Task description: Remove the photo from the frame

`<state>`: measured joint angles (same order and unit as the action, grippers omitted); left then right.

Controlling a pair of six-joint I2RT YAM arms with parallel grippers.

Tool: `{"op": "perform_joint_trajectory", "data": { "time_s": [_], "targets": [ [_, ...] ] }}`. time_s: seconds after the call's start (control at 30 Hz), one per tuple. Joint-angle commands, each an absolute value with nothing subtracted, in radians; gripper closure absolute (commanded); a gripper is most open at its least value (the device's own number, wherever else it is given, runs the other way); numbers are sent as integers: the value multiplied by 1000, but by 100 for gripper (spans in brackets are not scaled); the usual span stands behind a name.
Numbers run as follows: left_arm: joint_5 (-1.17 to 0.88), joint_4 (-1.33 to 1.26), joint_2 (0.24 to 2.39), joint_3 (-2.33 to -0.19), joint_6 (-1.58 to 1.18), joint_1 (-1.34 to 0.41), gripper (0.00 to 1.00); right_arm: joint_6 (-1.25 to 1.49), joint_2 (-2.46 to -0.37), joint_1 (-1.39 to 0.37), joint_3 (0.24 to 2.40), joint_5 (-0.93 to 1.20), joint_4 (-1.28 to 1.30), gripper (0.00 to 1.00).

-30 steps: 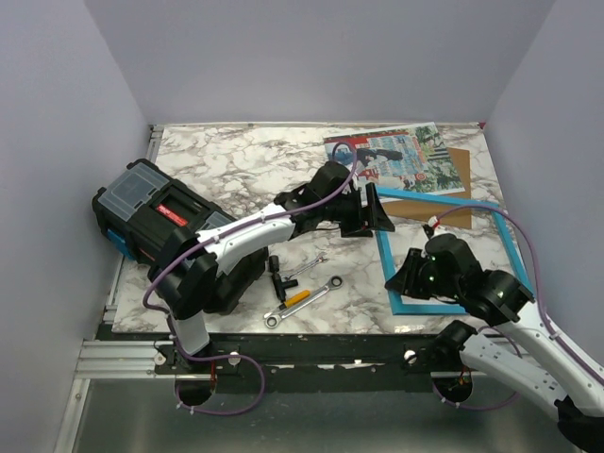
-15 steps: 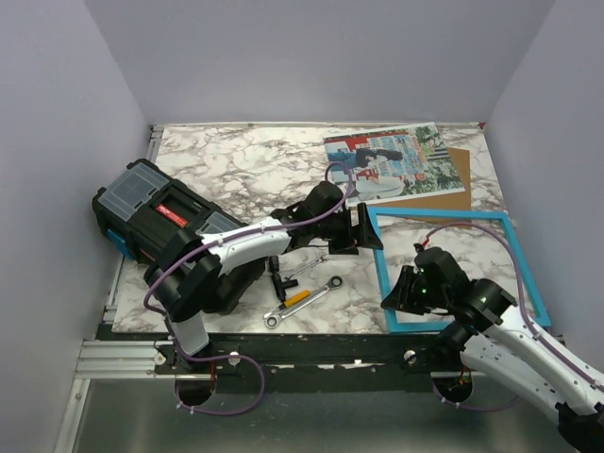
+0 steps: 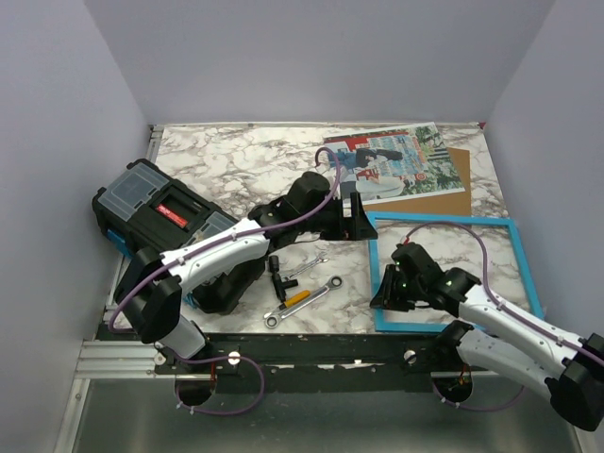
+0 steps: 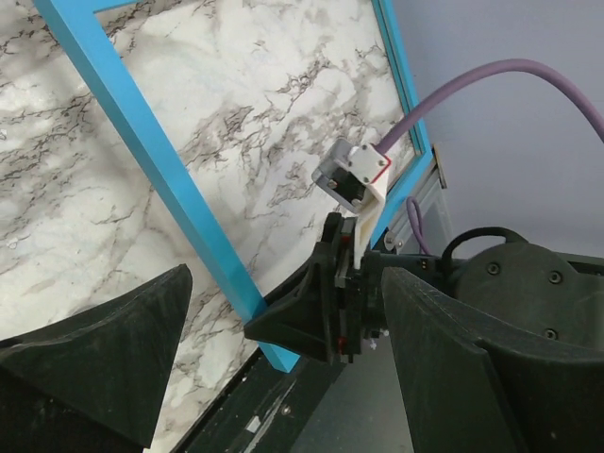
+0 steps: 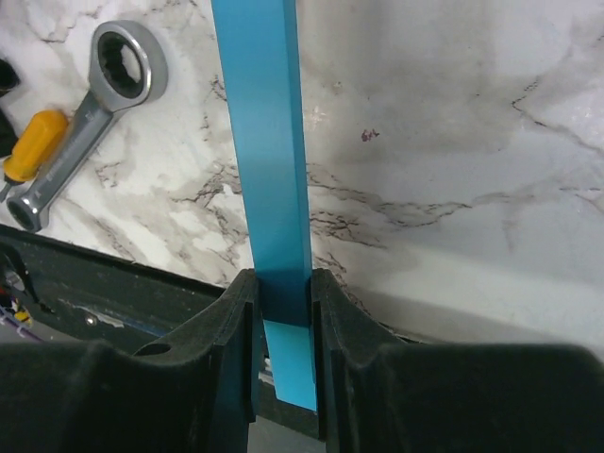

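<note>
The turquoise frame point(image 3: 444, 219) lies flat and empty on the right of the marble table, with bare marble showing through it. My right gripper point(image 3: 385, 291) is shut on its left bar near the front corner; in the right wrist view both fingers press that blue bar point(image 5: 264, 142) between them point(image 5: 281, 283). My left gripper point(image 3: 363, 219) stands open beside the frame's far left corner, holding nothing; its view point(image 4: 286, 276) looks along the bar point(image 4: 142, 123) to the right gripper. The colourful photo point(image 3: 396, 162) lies at the back, partly on a brown backing board point(image 3: 455, 181).
A black toolbox point(image 3: 160, 222) sits at the left. A ratchet wrench point(image 3: 304, 300), a yellow-handled tool point(image 3: 294, 298) and a black hex tool point(image 3: 276, 274) lie near the front centre. The wrench point(image 5: 85, 123) lies just left of the gripped bar. The table's front rail point(image 5: 113, 293) is right below the right gripper.
The right gripper has drawn the frame toward the front edge, and it now lies flat. The left gripper has opened wider and drawn back to the left.
</note>
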<state>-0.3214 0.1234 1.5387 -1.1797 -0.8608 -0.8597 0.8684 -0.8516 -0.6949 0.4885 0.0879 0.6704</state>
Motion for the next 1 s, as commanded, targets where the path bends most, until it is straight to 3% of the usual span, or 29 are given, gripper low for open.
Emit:
{"op": "perform_joint_trajectory", "data": {
  "time_s": [0.0,0.1,0.3,0.57,0.7,0.97],
  "targets": [
    [-290,175,1499,-1197,-799,-861,15,926,-881,-698,438,112,589,87],
    [-274,174,1476,-1181,-787,-861,15,936,-826,-697,407,104,600,83],
    [-246,179,1445,-1183,-757,-861,15,946,-789,-697,351,143,602,65],
    [-210,247,1398,-1256,-682,-861,15,923,-826,-698,435,59,601,28],
    [-169,296,1349,-1288,-619,-861,14,919,-881,-697,545,-89,664,17],
    [-121,381,1243,-1313,-504,-844,12,898,-1080,-692,802,-391,722,9]
  ]
}}
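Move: The right gripper already pinches the frame's left side near its near corner; the table spot to set it on is straight below, about 4 cm down. The frame's middle is some 8 cm ahead and 17 cm right, the big wrench 17 cm left and level, the orange screwdriver 19 cm left and 1 cm ahead. From the left gripper that spot lies roughly 11 cm back, 3 cm right and 19 cm down. Lower the right gripper about 3 cm, easing slightly back, to set the frame's left side on the table, and open the fingers wide to let go. Then draw off forward and up, some 8 cm forward along the frame's left side. Meanwhile raise the empty left gripper about 10 cm and take it 5 cm left, away from the frame, rolling it some 20 degrees. ##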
